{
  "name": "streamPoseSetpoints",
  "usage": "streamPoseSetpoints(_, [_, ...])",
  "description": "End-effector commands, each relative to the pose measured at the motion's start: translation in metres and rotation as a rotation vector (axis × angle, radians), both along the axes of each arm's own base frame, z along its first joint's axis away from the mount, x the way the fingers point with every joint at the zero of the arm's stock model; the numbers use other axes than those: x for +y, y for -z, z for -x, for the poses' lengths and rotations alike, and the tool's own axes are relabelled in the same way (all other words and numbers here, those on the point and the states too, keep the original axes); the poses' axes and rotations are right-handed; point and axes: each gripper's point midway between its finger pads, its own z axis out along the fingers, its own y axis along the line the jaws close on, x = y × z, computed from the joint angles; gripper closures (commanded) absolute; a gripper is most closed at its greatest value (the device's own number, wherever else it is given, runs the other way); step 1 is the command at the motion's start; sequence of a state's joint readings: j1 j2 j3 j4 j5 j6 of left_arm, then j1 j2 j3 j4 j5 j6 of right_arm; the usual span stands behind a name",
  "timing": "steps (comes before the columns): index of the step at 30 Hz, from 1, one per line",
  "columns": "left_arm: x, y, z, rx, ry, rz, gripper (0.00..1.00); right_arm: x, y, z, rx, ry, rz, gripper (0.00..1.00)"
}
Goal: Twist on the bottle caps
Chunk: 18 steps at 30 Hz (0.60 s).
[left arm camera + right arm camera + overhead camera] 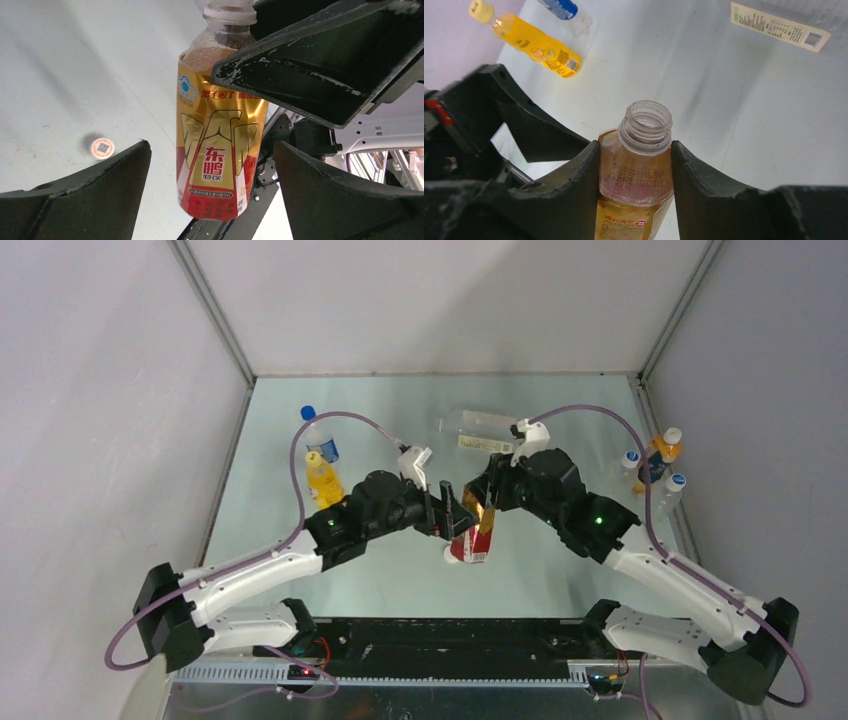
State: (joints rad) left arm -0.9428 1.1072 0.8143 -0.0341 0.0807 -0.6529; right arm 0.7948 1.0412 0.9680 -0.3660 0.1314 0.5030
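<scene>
The brown-drink bottle [470,542] with the red-and-gold label is held in my right gripper [482,508], which is shut on its shoulder just below the open threaded neck [645,124]. No cap is on it. My left gripper [448,508] is open, with its jaws wide on either side of the bottle's body [220,150] and not touching it. One small round cap [102,148] with an orange-ringed face lies on the table to the left. The clear bottle [480,424] lies on its side at the back and also shows in the right wrist view [784,22]. The second cap is not in view.
An orange-drink bottle [323,480] and a blue-capped water bottle [318,435] stand at the left, behind my left arm. Several small bottles [655,465] stand at the right wall. The table's near edge and black rail [450,635] lie well in front of the held bottle.
</scene>
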Motion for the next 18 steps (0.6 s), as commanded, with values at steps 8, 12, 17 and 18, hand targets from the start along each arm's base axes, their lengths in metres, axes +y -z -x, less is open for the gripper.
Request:
streamPoseSetpoints(8, [-0.035,-0.024,0.006,-0.173,0.068,0.001,0.09,-0.007,-0.052,0.009,-0.143,0.076,-0.265,0.64])
streamPoseSetpoints(12, [-0.040,-0.019,0.011,-0.210,0.107,-0.035,0.14,-0.009,-0.055,0.014,-0.145,0.078,-0.308,0.64])
streamPoseSetpoints(17, [-0.042,-0.012,0.012,-0.235,0.121,-0.079,0.22,-0.005,-0.053,0.019,-0.129,0.060,-0.343,0.63])
streamPoseSetpoints(18, [-0.041,-0.011,0.010,-0.243,0.111,-0.086,0.23,-0.005,-0.053,0.020,-0.132,0.056,-0.351,0.63])
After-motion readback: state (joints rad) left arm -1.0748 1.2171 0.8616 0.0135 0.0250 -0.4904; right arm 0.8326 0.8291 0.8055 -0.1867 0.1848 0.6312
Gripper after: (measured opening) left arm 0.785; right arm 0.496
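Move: My right hand holds the drink bottle by its shoulder. The bottle's middle hangs about 5 cm below that hand, 2 cm back and 1 cm right. It lies from my left hand's open fingers about 5 cm right, 2 cm ahead and 2 cm lower. On the table some 22 cm beneath my left hand, the small white cap is 1 cm ahead and 1 cm right, the large one 2 cm back and 1 cm left. I bring my left hand about 4 cm right and partly back, over the last stretch to the bottle, yawing it slightly clockwise and starting to close its wide-open fingers around the body. Meanwhile my right hand keeps its grip, lifts the bottle about 3 cm while drawing back 2 cm, and rolls some 15 degrees, left side rising, to swing the base towards my left fingers. ##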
